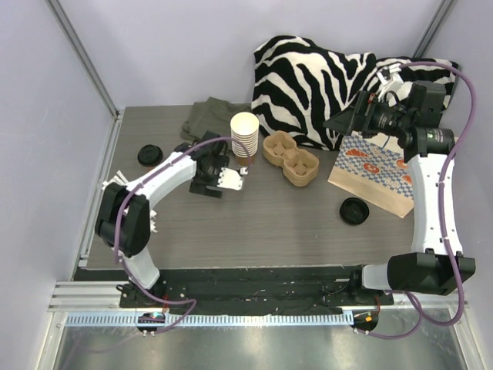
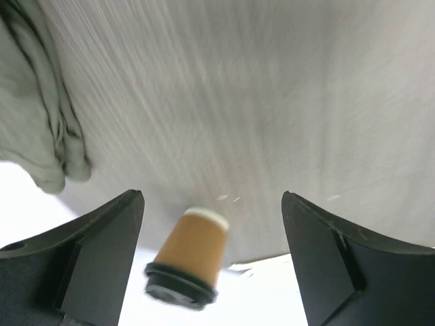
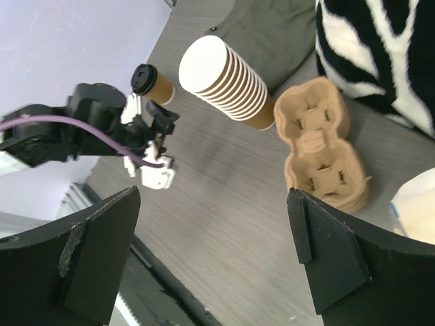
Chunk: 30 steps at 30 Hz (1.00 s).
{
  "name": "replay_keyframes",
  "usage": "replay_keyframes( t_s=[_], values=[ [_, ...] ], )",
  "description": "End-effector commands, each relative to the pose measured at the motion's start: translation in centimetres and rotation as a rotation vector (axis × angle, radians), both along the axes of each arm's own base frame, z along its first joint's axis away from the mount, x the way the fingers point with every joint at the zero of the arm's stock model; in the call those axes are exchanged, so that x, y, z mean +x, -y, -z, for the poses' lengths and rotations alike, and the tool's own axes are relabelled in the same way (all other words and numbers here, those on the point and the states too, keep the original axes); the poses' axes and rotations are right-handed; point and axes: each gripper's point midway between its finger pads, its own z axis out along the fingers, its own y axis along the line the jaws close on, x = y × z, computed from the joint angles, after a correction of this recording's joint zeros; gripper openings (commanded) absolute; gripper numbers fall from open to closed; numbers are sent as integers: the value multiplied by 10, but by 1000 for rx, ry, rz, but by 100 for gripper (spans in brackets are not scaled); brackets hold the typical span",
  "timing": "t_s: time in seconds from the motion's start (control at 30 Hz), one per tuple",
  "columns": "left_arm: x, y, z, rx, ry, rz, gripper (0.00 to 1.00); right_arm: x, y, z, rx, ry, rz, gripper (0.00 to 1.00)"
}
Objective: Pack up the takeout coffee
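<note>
The takeout coffee (image 2: 189,257) is a small brown paper cup with a black lid. It stands on the table left of the tall cup stack (image 3: 228,85), and the right wrist view shows it too (image 3: 153,83). My left gripper (image 2: 212,197) is open, its fingers apart and touching nothing; the cup looks blurred. The top view shows this gripper (image 1: 219,166) low beside the stack, with the cup farther left. My right gripper (image 3: 214,193) is open and empty, raised (image 1: 333,123) over the patterned paper bag (image 1: 373,173).
A cardboard cup carrier (image 1: 291,158) lies right of the stack. A loose black lid sits near the bag (image 1: 354,210). An olive cloth (image 1: 209,117) and a zebra cushion (image 1: 323,77) lie at the back.
</note>
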Motion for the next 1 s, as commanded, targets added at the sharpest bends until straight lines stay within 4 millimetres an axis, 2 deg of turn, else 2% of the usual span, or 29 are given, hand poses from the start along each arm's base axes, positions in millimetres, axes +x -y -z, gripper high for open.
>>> replay_keyframes(
  t_s=[0.0, 0.07, 0.1, 0.17, 0.2, 0.27, 0.3, 0.37, 0.4, 0.43, 0.5, 0.53, 0.57, 0.6, 0.67, 0.7, 0.77, 0.8, 0.93, 0.97],
  values=[
    [-47, 37, -39, -291, -154, -134, 87, -12, 5, -24, -107, 114, -7, 100],
    [-58, 50, -68, -422, -170, -225, 87, -12, 9, -19, -156, 121, 5, 100],
    [-68, 59, -76, -493, -214, -235, 87, -14, 8, -13, -209, 135, -14, 100],
    [-80, 65, -97, -598, -225, -316, 87, -12, 11, 1, -272, 106, -2, 98],
    [-82, 69, -105, -649, -227, -344, 87, -12, 2, 6, -304, 112, -36, 96],
    [-93, 77, -116, -745, -275, -434, 87, -8, 0, 17, -363, 108, -38, 93],
    [-95, 80, -132, -811, -256, -442, 87, -11, -15, 27, -388, 105, -83, 90],
    [-101, 81, -143, -896, -288, -524, 88, -7, -21, 42, -465, 109, -103, 87],
    [-102, 81, -155, -941, -269, -525, 88, -7, -25, 53, -496, 97, -122, 83],
    [-103, 79, -162, -973, -275, -545, 88, -9, -38, 61, -533, 108, -169, 82],
    [-104, 75, -172, -1011, -274, -581, 89, -2, -43, 87, -610, 69, -186, 76],
    [-106, 71, -177, -1024, -261, -586, 89, -2, -54, 97, -645, 69, -226, 74],
    [-106, 69, -180, -1027, -252, -595, 89, 1, -57, 103, -676, 70, -229, 73],
    [-106, 67, -182, -1039, -248, -616, 90, 10, -55, 121, -732, 37, -220, 68],
    [-105, 60, -186, -1057, -236, -641, 90, 14, -62, 136, -805, 26, -241, 63],
    [-104, 56, -184, -1064, -238, -665, 90, 23, -60, 151, -858, -10, -240, 61],
    [-105, 53, -183, -1069, -237, -673, 90, 25, -60, 164, -903, -46, -277, 59],
    [-106, 51, -179, -1062, -244, -683, 91, 29, -60, 178, -927, -78, -295, 58],
    [-105, 51, -173, -1052, -250, -684, 91, 35, -60, 202, -962, -127, -334, 57],
    [-103, 52, -171, -1048, -254, -689, 91, 37, -62, 202, -954, -127, -336, 56]
  ],
)
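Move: The cup holder's middle lies about 12 cm ahead of the right hand, 8 cm to its left and some 35 cm below. From that hand, the cup stack stands about 12 cm ahead and 22 cm left, while the black lids lie roughly 4 cm back and 9 cm right. From the left hand, the holder is about 10 cm ahead and 26 cm right, 8 cm lower; the lidded coffee is about 9 cm ahead and 15 cm left. Dropping about 20 cm and swinging roughly 7 cm left, the empty right hand heads for the cup holder's near half, tips its fingers to point mostly down and narrows them to a little over half open, still short of contact. The open left hand rises and draws back, away from the lidded coffee, tilting its fingers rightward. ##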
